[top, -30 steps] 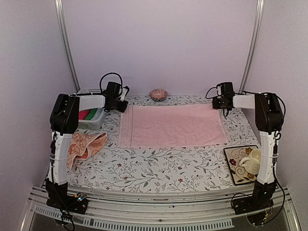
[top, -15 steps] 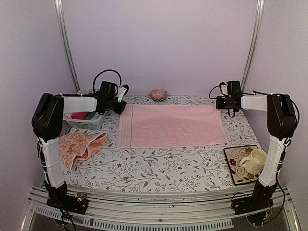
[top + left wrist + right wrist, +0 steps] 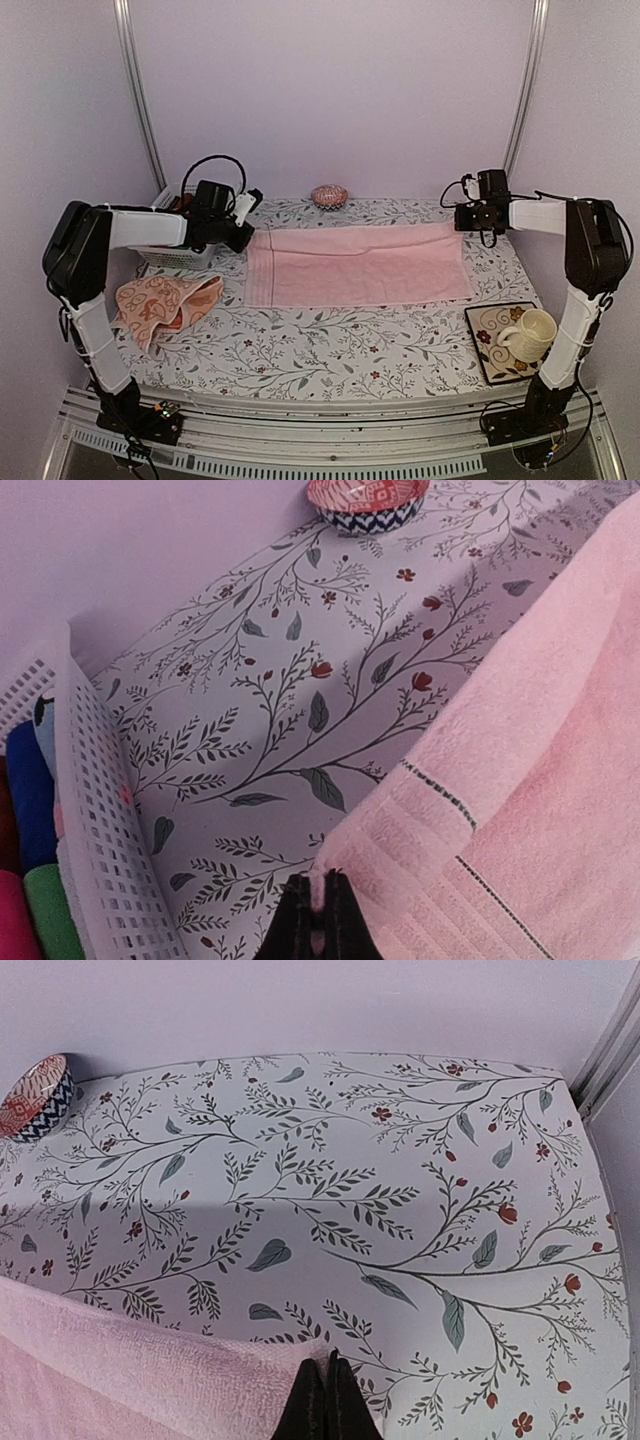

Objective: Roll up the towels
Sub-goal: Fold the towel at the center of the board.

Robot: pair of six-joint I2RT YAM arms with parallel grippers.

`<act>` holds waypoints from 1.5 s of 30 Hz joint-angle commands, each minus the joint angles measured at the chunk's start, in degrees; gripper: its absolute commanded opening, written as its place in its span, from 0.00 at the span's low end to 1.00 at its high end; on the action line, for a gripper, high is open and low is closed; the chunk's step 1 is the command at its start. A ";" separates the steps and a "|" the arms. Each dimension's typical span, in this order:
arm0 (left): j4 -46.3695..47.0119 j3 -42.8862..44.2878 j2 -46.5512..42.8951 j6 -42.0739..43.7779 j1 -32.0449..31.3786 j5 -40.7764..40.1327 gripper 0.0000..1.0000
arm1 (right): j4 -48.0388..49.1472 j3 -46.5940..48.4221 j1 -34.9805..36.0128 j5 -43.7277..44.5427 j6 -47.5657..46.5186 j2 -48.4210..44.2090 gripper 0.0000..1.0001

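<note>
The plain pink towel [image 3: 360,268] is spread across the middle of the table, its far edge lifted. My left gripper [image 3: 243,238] is shut on its far left corner, and the left wrist view shows pink cloth [image 3: 520,780] pinched between the dark fingertips of that gripper [image 3: 320,890]. My right gripper [image 3: 462,220] is shut on the far right corner, and the right wrist view shows the corner of the pink towel [image 3: 150,1370] nipped by that gripper [image 3: 332,1365]. The peach patterned towel [image 3: 165,302] lies crumpled at the left, apart from both grippers.
A white mesh basket [image 3: 175,255] with coloured rolled cloths stands at the far left, close to my left gripper, and its wall [image 3: 100,810] fills the left wrist view's left side. A small patterned bowl [image 3: 329,195] sits at the back. A mug [image 3: 528,335] stands on a tray [image 3: 490,350] at the near right.
Both arms have swung outward and higher, the grippers staying shut on the pink towel's far corners. The far edge has drawn a little nearer, and the left arm no longer covers the peach towel.
</note>
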 commanded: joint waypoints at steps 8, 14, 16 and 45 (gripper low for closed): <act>1.10 -2.72 -3.22 0.74 -0.48 -0.16 0.00 | -3.23 -3.04 -2.43 0.35 -0.75 -4.61 0.01; 0.06 -3.37 -4.34 0.00 -0.55 0.80 0.00 | -4.80 -3.30 -2.39 -1.31 -0.64 -4.77 0.01; -0.37 -3.46 -5.14 -0.50 -0.54 1.15 0.00 | -5.51 -3.24 -2.39 -1.72 -0.57 -4.92 0.01; -5.36 -7.79 -9.43 -2.74 -2.59 -0.09 0.00 | -13.88 -5.94 -2.39 -2.19 -1.30 -7.52 0.01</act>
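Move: The towel's far edge is already pinched at both ends and held some 7 cm above the board. It is being taken towards the near edge: the near left corner lies about 16 cm back and 2 cm left of the left hand, the near right corner about 15 cm back and 3 cm right of the right hand. From the left hand, the basket is 14 cm left and 4 cm ahead, and the bowl 16 cm ahead and 18 cm right. The mug is roughly 26 cm back and 13 cm right of the right hand. Back towards the bases, both shut grippers draw the pinched towel edge over the lying part, about 5 cm on the left and 6 cm on the right. The left hand dips slightly, bobs up a little, then returns to its starting height as it pulls. The right hand also sinks 3 cm, mostly late, its fingers tipping down about 10 degrees. ##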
